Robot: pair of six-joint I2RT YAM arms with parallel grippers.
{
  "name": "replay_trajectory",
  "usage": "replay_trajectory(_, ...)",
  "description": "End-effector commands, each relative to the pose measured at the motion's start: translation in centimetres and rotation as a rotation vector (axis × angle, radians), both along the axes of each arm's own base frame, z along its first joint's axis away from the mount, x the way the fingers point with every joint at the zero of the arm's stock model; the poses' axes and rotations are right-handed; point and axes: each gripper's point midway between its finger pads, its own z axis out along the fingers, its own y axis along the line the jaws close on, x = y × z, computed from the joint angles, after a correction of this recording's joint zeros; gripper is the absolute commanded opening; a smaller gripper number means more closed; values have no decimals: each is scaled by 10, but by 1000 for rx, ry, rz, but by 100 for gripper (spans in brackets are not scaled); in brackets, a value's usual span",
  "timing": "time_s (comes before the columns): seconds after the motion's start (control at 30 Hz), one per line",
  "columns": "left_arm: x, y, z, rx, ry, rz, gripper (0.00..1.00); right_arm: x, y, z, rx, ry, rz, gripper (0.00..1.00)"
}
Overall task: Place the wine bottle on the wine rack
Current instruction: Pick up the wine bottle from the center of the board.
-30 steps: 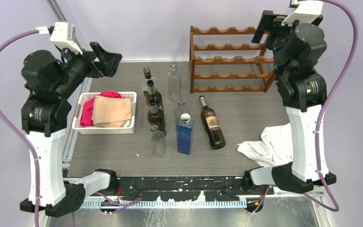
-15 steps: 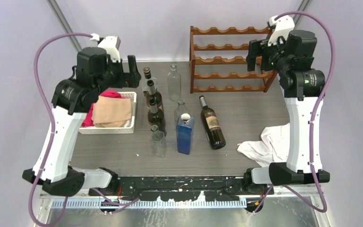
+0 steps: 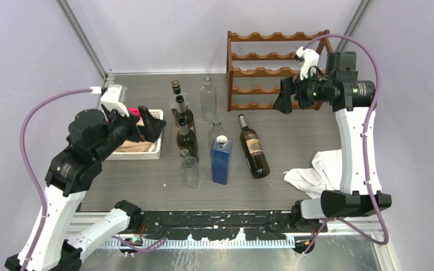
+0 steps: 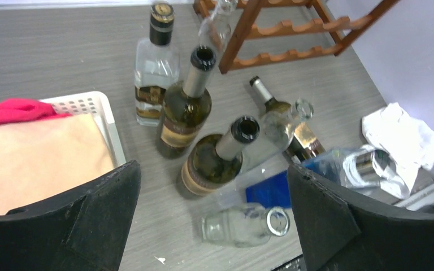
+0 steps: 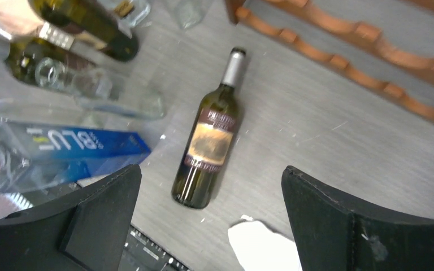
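The wine bottle [image 3: 253, 148] is dark green with a tan label and lies on its side on the grey table, neck toward the wine rack [image 3: 271, 70]. The rack is reddish-brown, with wavy rails, and stands at the back right. My right gripper [image 3: 281, 101] hovers open in front of the rack's lower tiers, above and behind the bottle. In the right wrist view the wine bottle [image 5: 209, 141] lies below the open right gripper [image 5: 212, 172], with the wine rack [image 5: 373, 56] at the top. My left gripper [image 3: 150, 121] is open over the basket. It [image 4: 212, 180] holds nothing.
A white basket [image 3: 157, 151] with red and tan cloths sits at the left. Several upright dark and clear bottles [image 3: 184, 121] stand mid-table beside a blue square bottle [image 3: 221, 162]. A small clear bottle [image 4: 243, 224] stands to the right of the left jaws. A white cloth [image 3: 316, 172] lies at the right.
Both arms have swung down from raised poses. The left came down over the basket. The right dropped in front of the rack toward the lying bottle. Both grippers stayed open.
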Motion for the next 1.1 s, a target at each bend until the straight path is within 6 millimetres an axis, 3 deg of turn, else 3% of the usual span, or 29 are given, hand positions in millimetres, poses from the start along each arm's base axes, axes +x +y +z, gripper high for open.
replay_trajectory(0.0, -17, -11, -9, -71, -24, -79, 99, -36, 10, -3, 42, -20, 66, 100)
replay_trajectory(0.2, -50, -16, -36, -168, -9, -155, 97, -55, 17, -68, 77, 115, 95, 100)
replay_trajectory(0.4, -61, -11, -59, -265, -9, -126, 96, -38, 33, -150, 26, 217, 27, 100)
replay_trajectory(0.53, -65, -2, -63, -306, -31, -78, 96, -22, 50, -196, -46, 249, -70, 100)
replay_trajectory(0.73, -65, 8, -76, -288, -23, -25, 96, 6, 47, -234, -112, 286, -243, 100)
replay_trajectory(0.87, -66, 9, -76, -282, -45, -32, 96, 6, 66, -256, -130, 320, -209, 100)
replay_trajectory(1.07, -62, 1, -64, -312, -130, -76, 96, 0, 75, -288, -200, 388, -200, 100)
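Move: The wine bottle lies on the board about 31 cm below the right hand, some 7 cm to its left and hardly 1 cm back. From that bottle, the blue bottle stands about 14 cm to the left and 12 cm nearer the base, a clear bottle about 16 cm left and level with it, and the wine rack some 25 cm farther out and 9 cm right. For the left hand, the wine bottle is about 32 cm right, 8 cm ahead and 34 cm down. The right hand drops about 28 cm to the lying wine bottle, first drawing back some 6 cm, then plunging steeply while working 7 cm left and coming forward again by about 5 cm, its wide-open fingers tipping some 25 degrees further down until they stand just over the label, one towards each side. Meanwhile the left hand, empty and open, sinks about 9 cm and draws back 7 cm towards its base, rolling its left side down some 15 degrees. ##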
